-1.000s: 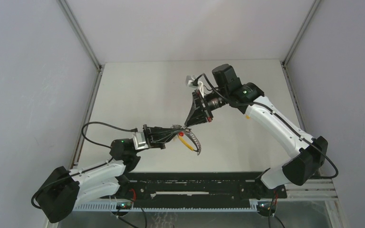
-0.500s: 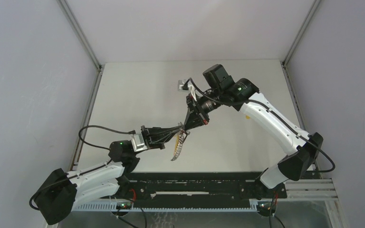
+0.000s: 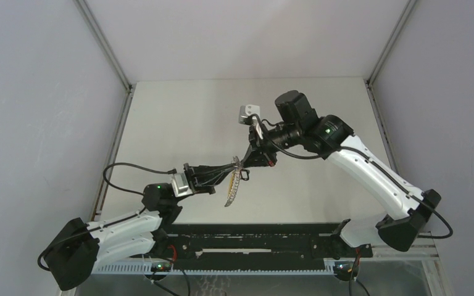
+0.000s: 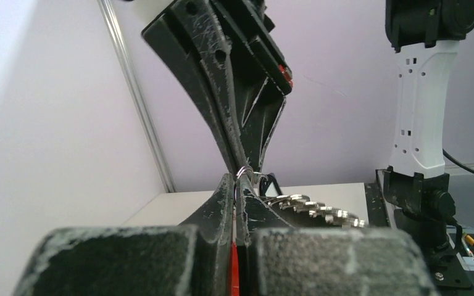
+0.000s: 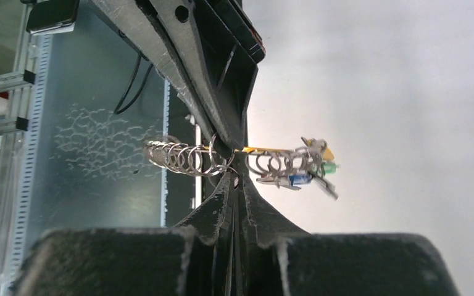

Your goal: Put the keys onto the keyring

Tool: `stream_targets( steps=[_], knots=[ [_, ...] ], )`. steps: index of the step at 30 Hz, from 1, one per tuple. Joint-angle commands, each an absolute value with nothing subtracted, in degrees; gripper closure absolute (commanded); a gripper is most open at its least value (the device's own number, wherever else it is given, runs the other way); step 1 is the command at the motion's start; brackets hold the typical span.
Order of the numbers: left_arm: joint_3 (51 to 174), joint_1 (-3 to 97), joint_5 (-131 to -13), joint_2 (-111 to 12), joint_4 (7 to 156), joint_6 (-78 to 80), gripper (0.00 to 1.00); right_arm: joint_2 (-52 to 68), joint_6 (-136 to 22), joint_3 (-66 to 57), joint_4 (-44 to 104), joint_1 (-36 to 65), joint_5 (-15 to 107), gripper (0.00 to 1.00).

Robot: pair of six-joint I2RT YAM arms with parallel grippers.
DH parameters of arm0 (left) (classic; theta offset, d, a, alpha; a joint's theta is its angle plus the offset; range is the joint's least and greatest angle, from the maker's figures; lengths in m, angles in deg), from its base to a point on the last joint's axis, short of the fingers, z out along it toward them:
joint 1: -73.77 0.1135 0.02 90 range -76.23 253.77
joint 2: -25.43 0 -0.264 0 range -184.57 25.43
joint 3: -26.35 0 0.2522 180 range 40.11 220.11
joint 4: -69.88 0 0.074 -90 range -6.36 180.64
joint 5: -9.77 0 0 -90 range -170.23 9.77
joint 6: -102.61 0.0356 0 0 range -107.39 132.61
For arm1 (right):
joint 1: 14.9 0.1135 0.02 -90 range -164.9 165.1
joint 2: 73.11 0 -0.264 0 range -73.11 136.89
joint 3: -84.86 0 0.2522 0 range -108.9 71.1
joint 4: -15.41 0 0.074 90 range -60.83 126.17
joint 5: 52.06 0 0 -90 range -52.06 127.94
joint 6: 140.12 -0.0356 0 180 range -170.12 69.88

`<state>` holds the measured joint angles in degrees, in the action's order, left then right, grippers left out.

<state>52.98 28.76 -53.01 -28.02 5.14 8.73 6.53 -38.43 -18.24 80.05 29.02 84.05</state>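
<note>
The keyring is a chain of thin wire rings hanging above the table between both arms. My left gripper is shut on a ring at its top, and a red piece shows between its jaws. My right gripper meets it tip to tip from the far side, shut on the same stretch of keyring. Past my right gripper, small yellow, green and blue pieces and a thin metal key blade hang on the rings. From my left gripper, the chain trails right.
The white table lies under both arms, closed in by grey walls with metal posts at the corners. A black rail runs along the near edge between the arm bases.
The right arm has swung and turned its wrist while staying at the ring. The hanging chain swung from lower right to lower left. The left gripper barely moved.
</note>
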Motion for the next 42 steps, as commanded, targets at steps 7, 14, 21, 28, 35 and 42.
stream_targets(
  steps=[7,14,21,28,35,42],
  knots=[
    [52.47,28.29,-60.57,-27.13,-0.13,7.25,1.0,1.64,-38.13,-13.44,73.01,33.16,74.78,1.0],
    [51.17,28.25,-60.4,-26.52,-0.11,7.06,1.0,-7.57,-35.47,-5.67,64.54,32.72,71.01,0.89],
    [51.41,28.25,-58.34,-26.48,-0.08,6.3,1.0,-11.51,-34.79,-1.25,57.24,29.95,71.6,0.78],
    [51.75,28.25,-55.35,-27.17,-0.04,5.54,1.0,-11.03,-30.76,2.0,50.52,28.97,77.55,0.68],
    [52.49,28.25,-53.42,-27.97,-0.04,5.16,1.0,-8.6,-27.24,2.07,49.03,28.61,83.81,0.66],
    [52.94,28.25,-53.47,-28.34,-0.03,4.88,1.0,-6.4,-25.51,2.04,49.4,28.61,87.27,0.67]
  ],
)
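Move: The keyring's gripped upper end lies level with the right fingertips, straight ahead 0 cm, about 1 cm to their left and 1 cm below. The black fob dangles roughly 3 cm below the right hand, about 1 cm back and level sideways. The left hand still pinches that keyring end, about 1 cm beyond its fingertips towards the right and level in height and reach. Right hand dips, swings about 2.5 cm right and up, returns left, twisting some 30 degrees, opening off the keyring. ##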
